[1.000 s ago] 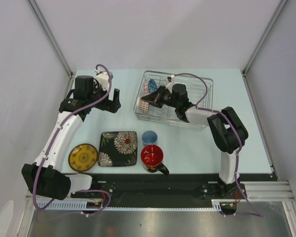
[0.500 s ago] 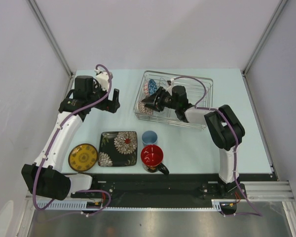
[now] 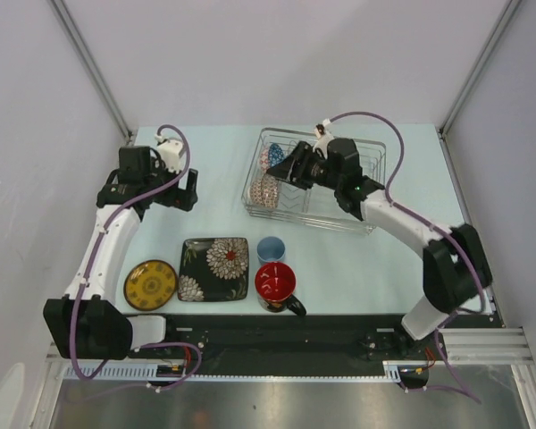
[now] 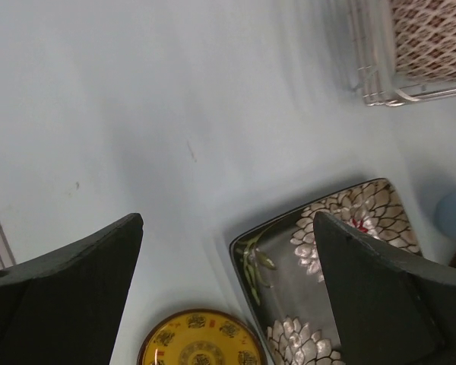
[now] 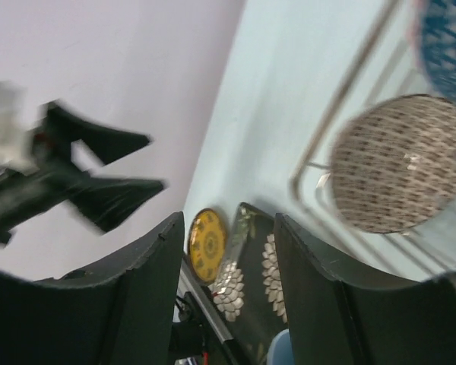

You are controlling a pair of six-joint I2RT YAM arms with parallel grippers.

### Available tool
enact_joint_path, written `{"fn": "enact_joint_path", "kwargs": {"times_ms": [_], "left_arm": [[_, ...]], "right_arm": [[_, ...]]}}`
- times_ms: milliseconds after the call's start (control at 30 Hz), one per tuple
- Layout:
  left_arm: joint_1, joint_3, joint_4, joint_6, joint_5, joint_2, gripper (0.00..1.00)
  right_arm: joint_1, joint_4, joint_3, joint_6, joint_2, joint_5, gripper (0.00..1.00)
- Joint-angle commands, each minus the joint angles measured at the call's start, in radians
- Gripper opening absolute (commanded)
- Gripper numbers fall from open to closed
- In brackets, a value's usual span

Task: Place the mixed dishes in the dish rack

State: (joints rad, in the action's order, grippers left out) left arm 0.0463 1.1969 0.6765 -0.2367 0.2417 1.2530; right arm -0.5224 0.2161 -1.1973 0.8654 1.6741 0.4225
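The dish rack (image 3: 357, 183) stands at the back right and holds the beige-pink bowl (image 3: 265, 189) and the blue bowl (image 3: 273, 157) on edge at its left end. My right gripper (image 3: 286, 170) is open and empty just above that end; its wrist view shows the beige-pink bowl (image 5: 399, 163) and blue bowl (image 5: 448, 38). My left gripper (image 3: 186, 189) is open and empty above bare table at the back left. The yellow plate (image 3: 150, 284), black square plate (image 3: 215, 268), light-blue cup (image 3: 270, 249) and black mug (image 3: 275, 282) sit near the front.
The left wrist view looks down on the yellow plate (image 4: 201, 338), the black square plate (image 4: 327, 258) and the rack's corner (image 4: 380, 91). Grey walls close in the table on the left, back and right.
My right gripper has let go of the beige-pink bowl in the rack and drawn back up and to the right. My left arm has pulled back toward the left.
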Motion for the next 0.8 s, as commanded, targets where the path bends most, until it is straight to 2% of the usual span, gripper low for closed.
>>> {"fn": "enact_joint_path", "kwargs": {"times_ms": [0,133,167,300,367,500,767], "left_arm": [[-0.097,-0.049,0.009,-0.096,0.059,0.009,1.0],[-0.106,-0.105,0.001,-0.118,0.059,0.006,1.0],[-0.106,-0.109,0.0,-0.118,0.061,0.002,1.0],[-0.106,-0.111,0.006,-0.115,0.074,-0.001,1.0],[-0.106,-0.109,0.008,-0.115,0.077,-0.003,1.0],[-0.108,-0.117,0.014,-0.125,0.074,-0.004,1.0],[-0.112,-0.197,-0.003,-0.171,0.067,0.005,1.0]], "right_arm": [[-0.138,-0.176,-0.039,-0.144,-0.161,-0.117,0.55],[-0.348,-0.323,-0.047,-0.189,-0.169,-0.273,0.54],[-0.434,-0.377,-0.047,-0.213,-0.151,-0.31,0.54],[-0.586,-0.539,-0.079,-0.307,-0.077,-0.572,0.53],[-0.634,-0.615,-0.094,-0.33,-0.042,-0.639,0.54],[-0.636,-0.662,-0.105,-0.287,-0.01,-0.642,0.55],[-0.633,-0.621,-0.119,-0.252,0.064,-0.626,0.55]]}}
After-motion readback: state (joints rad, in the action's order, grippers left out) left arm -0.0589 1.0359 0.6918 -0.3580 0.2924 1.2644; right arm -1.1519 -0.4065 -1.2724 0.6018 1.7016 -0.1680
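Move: The black flowered tray lies some 18 cm back from my right hand, 17 cm to its left and 22 cm below. The blue cup stands about 13 cm back, 2 cm left; the red mug is 22 cm back and straight in line, both nearly 20 cm down. The patterned bowl in the rack is 12 cm below, 4 cm left, 1 cm ahead. From my left hand the tray is 14 cm back, 9 cm right, 20 cm down; the yellow plate 19 cm back, 8 cm left, 21 cm down. I swing my right hand up about 7 cm clear of the rack, then bring it back some 20 cm, a little left and down towards the tray's right edge beside the blue cup and red mug, tipping its fingers over some 40 degrees to point more steeply down, still half open. My left hand, wide open, sinks about 6 cm towards the tray, easing left and back. ##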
